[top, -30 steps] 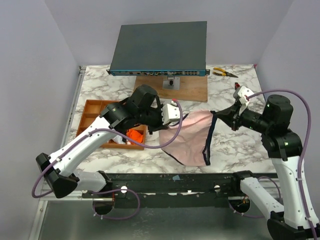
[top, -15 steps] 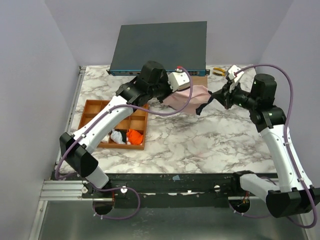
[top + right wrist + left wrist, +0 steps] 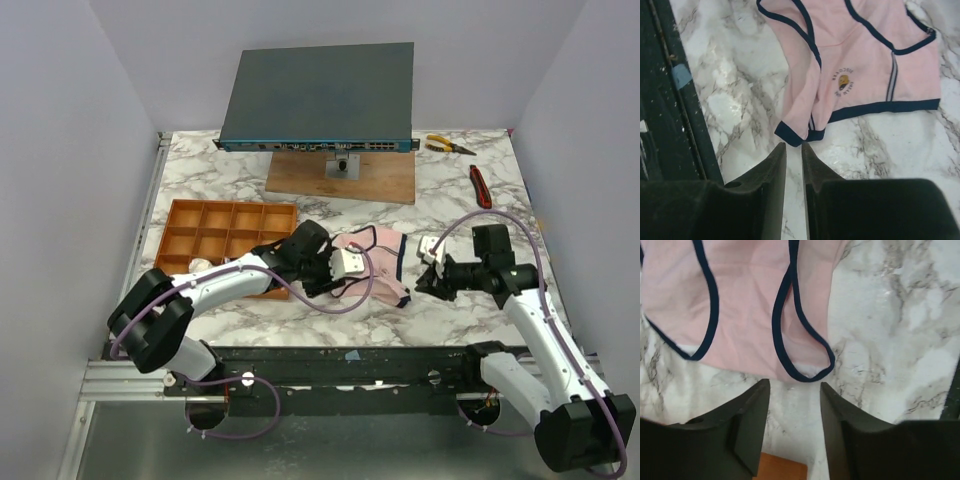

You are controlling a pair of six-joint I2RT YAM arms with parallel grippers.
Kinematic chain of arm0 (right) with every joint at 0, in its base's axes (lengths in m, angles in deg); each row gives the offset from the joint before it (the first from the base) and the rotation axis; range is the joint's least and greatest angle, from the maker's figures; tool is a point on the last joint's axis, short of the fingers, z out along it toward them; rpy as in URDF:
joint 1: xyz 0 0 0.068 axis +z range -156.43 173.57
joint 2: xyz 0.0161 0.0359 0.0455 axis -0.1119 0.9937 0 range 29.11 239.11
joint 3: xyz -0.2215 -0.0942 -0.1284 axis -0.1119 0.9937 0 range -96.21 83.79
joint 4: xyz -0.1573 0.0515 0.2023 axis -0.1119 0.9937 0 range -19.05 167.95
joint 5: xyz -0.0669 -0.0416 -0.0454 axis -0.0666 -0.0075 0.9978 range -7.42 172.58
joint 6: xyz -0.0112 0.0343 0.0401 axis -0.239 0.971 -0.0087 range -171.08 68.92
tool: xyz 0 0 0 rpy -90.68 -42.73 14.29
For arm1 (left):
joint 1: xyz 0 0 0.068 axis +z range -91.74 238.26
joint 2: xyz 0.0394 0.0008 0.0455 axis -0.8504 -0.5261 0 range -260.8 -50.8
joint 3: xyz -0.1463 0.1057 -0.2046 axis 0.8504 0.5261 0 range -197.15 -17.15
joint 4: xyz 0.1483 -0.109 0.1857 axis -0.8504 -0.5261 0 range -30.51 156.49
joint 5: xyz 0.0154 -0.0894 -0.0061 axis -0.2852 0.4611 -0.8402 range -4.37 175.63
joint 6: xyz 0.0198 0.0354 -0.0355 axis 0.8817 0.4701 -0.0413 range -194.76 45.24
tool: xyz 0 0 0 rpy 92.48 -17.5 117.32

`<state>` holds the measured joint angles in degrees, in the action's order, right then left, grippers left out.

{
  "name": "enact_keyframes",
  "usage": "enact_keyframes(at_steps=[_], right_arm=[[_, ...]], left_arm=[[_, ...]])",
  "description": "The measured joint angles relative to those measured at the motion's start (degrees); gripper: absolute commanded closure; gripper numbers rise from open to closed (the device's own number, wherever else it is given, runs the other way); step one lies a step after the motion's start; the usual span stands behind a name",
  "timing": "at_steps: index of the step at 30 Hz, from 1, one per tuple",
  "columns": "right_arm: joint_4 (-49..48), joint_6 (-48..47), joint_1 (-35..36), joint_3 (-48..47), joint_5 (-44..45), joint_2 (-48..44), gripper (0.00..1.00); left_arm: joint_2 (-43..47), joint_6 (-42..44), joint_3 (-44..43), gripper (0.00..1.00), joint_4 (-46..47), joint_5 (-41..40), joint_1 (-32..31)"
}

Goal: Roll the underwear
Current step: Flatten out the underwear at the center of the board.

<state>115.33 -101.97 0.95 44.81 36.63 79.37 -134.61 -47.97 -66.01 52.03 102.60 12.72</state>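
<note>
A pale pink underwear [image 3: 372, 262] with dark navy edging lies spread on the marble table, front centre. My left gripper [image 3: 328, 284] sits low at its left edge, next to the tray. In the left wrist view the left gripper [image 3: 794, 385] is open, with bare marble between the fingers and the underwear [image 3: 750, 315] just past the tips. My right gripper [image 3: 422, 283] hovers by the garment's right corner. In the right wrist view the right gripper [image 3: 793, 146] stands narrowly open and holds nothing, and a navy corner of the underwear [image 3: 855, 60] lies just ahead of it.
The orange-brown compartment tray [image 3: 215, 215] lies to the left, partly under my left arm; its corner [image 3: 782, 470] shows between the left fingers. A grey network switch [image 3: 318, 95] on a wooden board [image 3: 340, 180] stands at the back. Yellow pliers [image 3: 448, 146] and a red tool [image 3: 480, 185] lie back right.
Both arms lowered the pink underwear from the air above the table to the front centre, laid it flat and let go. Both grippers went from shut to open.
</note>
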Motion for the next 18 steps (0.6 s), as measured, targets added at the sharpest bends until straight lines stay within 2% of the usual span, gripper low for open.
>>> enact_keyframes(at_steps=[1,4,6,7,9,11,18], right_arm=[[0.3,-0.3,0.0,0.2,0.0,-0.1,0.74],[3.6,-4.0,0.0,1.3,-0.3,-2.4,0.69],[4.1,-5.0,0.0,1.3,-0.4,-3.4,0.66],[4.0,-4.9,0.0,1.3,-0.4,-3.6,0.65],[2.8,-4.2,0.0,1.3,-0.4,-3.4,0.61],[1.4,-3.5,0.0,1.2,-0.4,-2.4,0.40],[0.4,-4.3,0.3,1.0,-2.1,5.5,0.31]], left_arm=[[0.1,0.2,0.5,0.44,-0.4,1.0,-0.5],[0.9,0.8,0.3,0.14,-0.9,2.6,-2.1],[1.2,0.9,-1.0,0.08,-2.2,3.2,-2.6],[1.2,1.0,-2.0,0.02,-2.8,3.3,-2.6],[1.4,0.8,-3.6,0.01,-3.4,3.3,-2.6],[1.8,0.6,-4.9,0.01,-3.7,3.3,-2.5],[3.1,-3.3,-5.7,0.01,-1.8,4.1,-0.5]])
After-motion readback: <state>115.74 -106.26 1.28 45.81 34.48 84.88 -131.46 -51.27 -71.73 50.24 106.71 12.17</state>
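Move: The pink underwear lies spread on the table between the hands, its middle about 13 cm to the left hand's right, 6 cm ahead and 5 cm lower. From the right hand that middle is roughly 10 cm left, 5 cm ahead and 10 cm below; its near navy waistband corner is 3 cm left and 4 cm back. The organizer box's middle is some 20 cm left of the left hand and 11 cm farther out. Over the flung-out underwear both grippers spread their fingers: the left, beside the leg-hole end, eases about 2 cm back, then rises some 5 cm while working forward again and drifting right, opening fully. The right stays near the waistband corner, dipping slightly back, then sinking about 2 cm towards it as its fingers open to two thirds. ##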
